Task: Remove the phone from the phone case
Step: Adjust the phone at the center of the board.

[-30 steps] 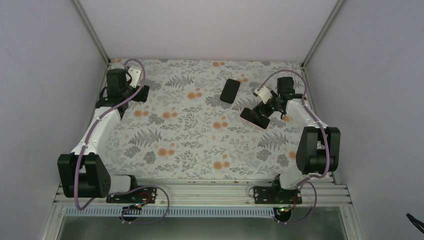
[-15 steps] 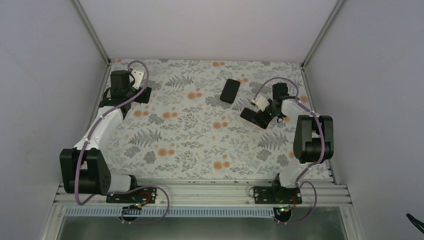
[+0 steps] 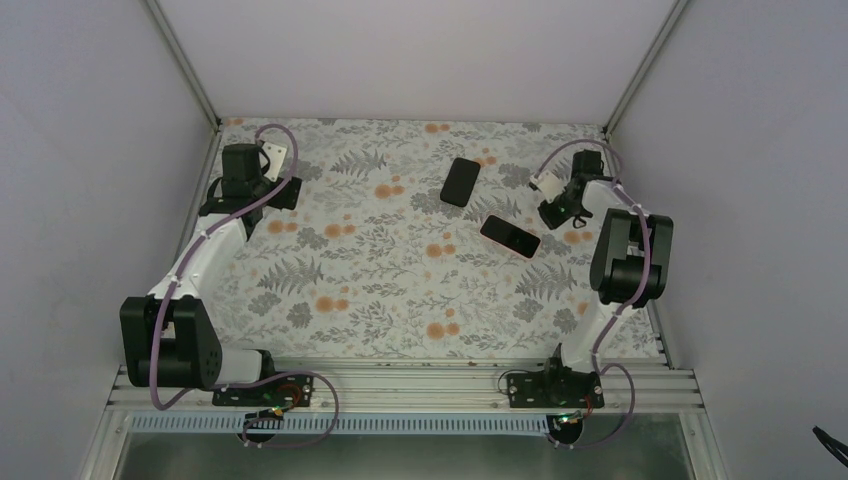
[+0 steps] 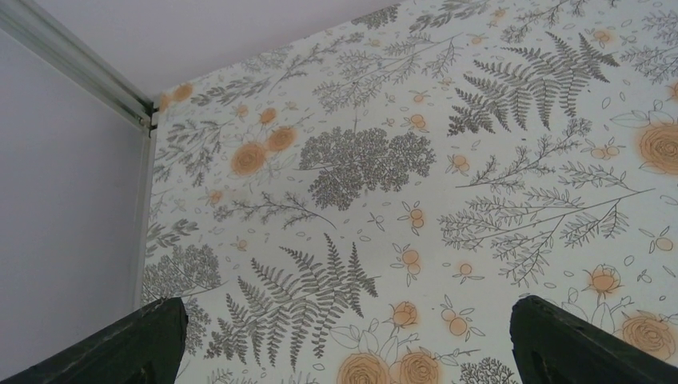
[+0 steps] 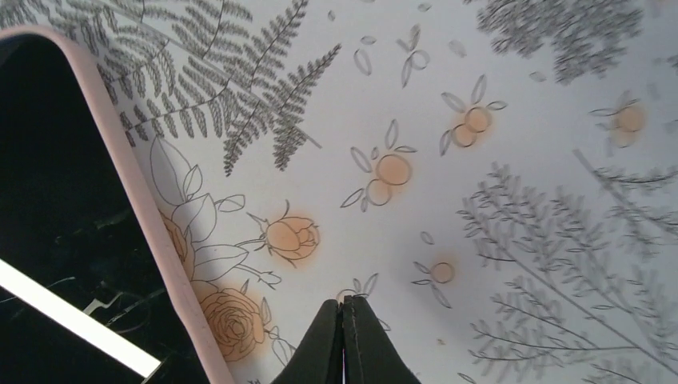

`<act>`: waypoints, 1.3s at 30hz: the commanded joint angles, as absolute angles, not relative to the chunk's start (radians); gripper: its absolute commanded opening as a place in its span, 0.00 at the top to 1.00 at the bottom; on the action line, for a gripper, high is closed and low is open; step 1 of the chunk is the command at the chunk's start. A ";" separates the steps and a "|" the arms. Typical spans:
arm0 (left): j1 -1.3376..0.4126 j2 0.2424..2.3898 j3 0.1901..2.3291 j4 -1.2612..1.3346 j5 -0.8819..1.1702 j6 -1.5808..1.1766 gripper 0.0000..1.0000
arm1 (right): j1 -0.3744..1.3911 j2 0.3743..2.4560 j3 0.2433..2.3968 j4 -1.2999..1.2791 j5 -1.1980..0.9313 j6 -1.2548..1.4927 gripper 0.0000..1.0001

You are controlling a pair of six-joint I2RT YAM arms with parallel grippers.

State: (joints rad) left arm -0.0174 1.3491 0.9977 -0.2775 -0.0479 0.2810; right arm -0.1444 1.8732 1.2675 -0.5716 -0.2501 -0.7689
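Note:
The phone (image 3: 510, 237), a glossy black slab with a pink rim, lies flat on the floral table right of centre. Its edge fills the left of the right wrist view (image 5: 72, 240). The pink rim is the phone case (image 3: 461, 181), with the phone still in it. A matte black rounded rectangle lies apart from it, farther back. My right gripper (image 3: 551, 214) (image 5: 344, 308) hangs to the right of the phone, shut with nothing between its fingers. Near the table's back left corner my left gripper (image 3: 248, 195) (image 4: 348, 320) stands wide open over bare cloth, holding nothing.
The floral cloth (image 3: 380, 280) covers the table. Grey walls with metal corner posts (image 3: 185, 75) close in the left, back and right sides. The arm bases sit on a rail (image 3: 400, 385) at the near edge.
My right gripper has drawn back from the phone towards the back right and shut. The phone now lies in full view on the cloth. The left arm has barely moved.

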 commanded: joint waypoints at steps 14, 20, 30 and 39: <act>-0.002 1.312 0.964 -0.287 0.017 0.302 0.00 | -0.138 1.901 1.178 -0.625 -0.312 -0.797 0.96; 0.000 1.315 0.971 -0.301 0.046 0.305 0.00 | -0.133 1.893 1.137 -0.661 -0.323 -0.821 0.96; 0.000 1.319 0.982 -0.319 0.087 0.311 0.00 | 0.025 1.802 1.020 -0.831 -0.377 -0.894 0.96; 0.000 1.331 0.983 -0.321 0.093 0.314 0.00 | 0.251 1.827 1.089 -0.811 -0.434 -0.793 0.96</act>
State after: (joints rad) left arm -0.0025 1.3342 0.9672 -0.3172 0.0742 0.3035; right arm 0.1825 1.7927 1.0405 -0.8097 -0.3889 -0.8482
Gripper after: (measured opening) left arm 0.999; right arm 0.037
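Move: The phone in its pink case lies roughly 10 cm to the right hand's left, 4 cm nearer the base and 4 cm below; the shut fingers stand beyond its far long side, near its right end. A loose black slab is some 22 cm left and 12 cm ahead of that hand, about 5 cm down. From the idle left hand, the cased phone is roughly 58 cm right, 3 cm back and 19 cm below. The cased phone is pushed round at its right end by the right hand's still-shut fingers: they sink about 4 cm while drawing back behind its far long edge, then sweep low and level back and left, speeding up, some 15 cm, to finish touching its near-right corner. On the way the hand turns about 25 degrees counter-clockwise and its fingers tip more upright. The left arm, still open, drifts a couple of centimetres back, left and down. ##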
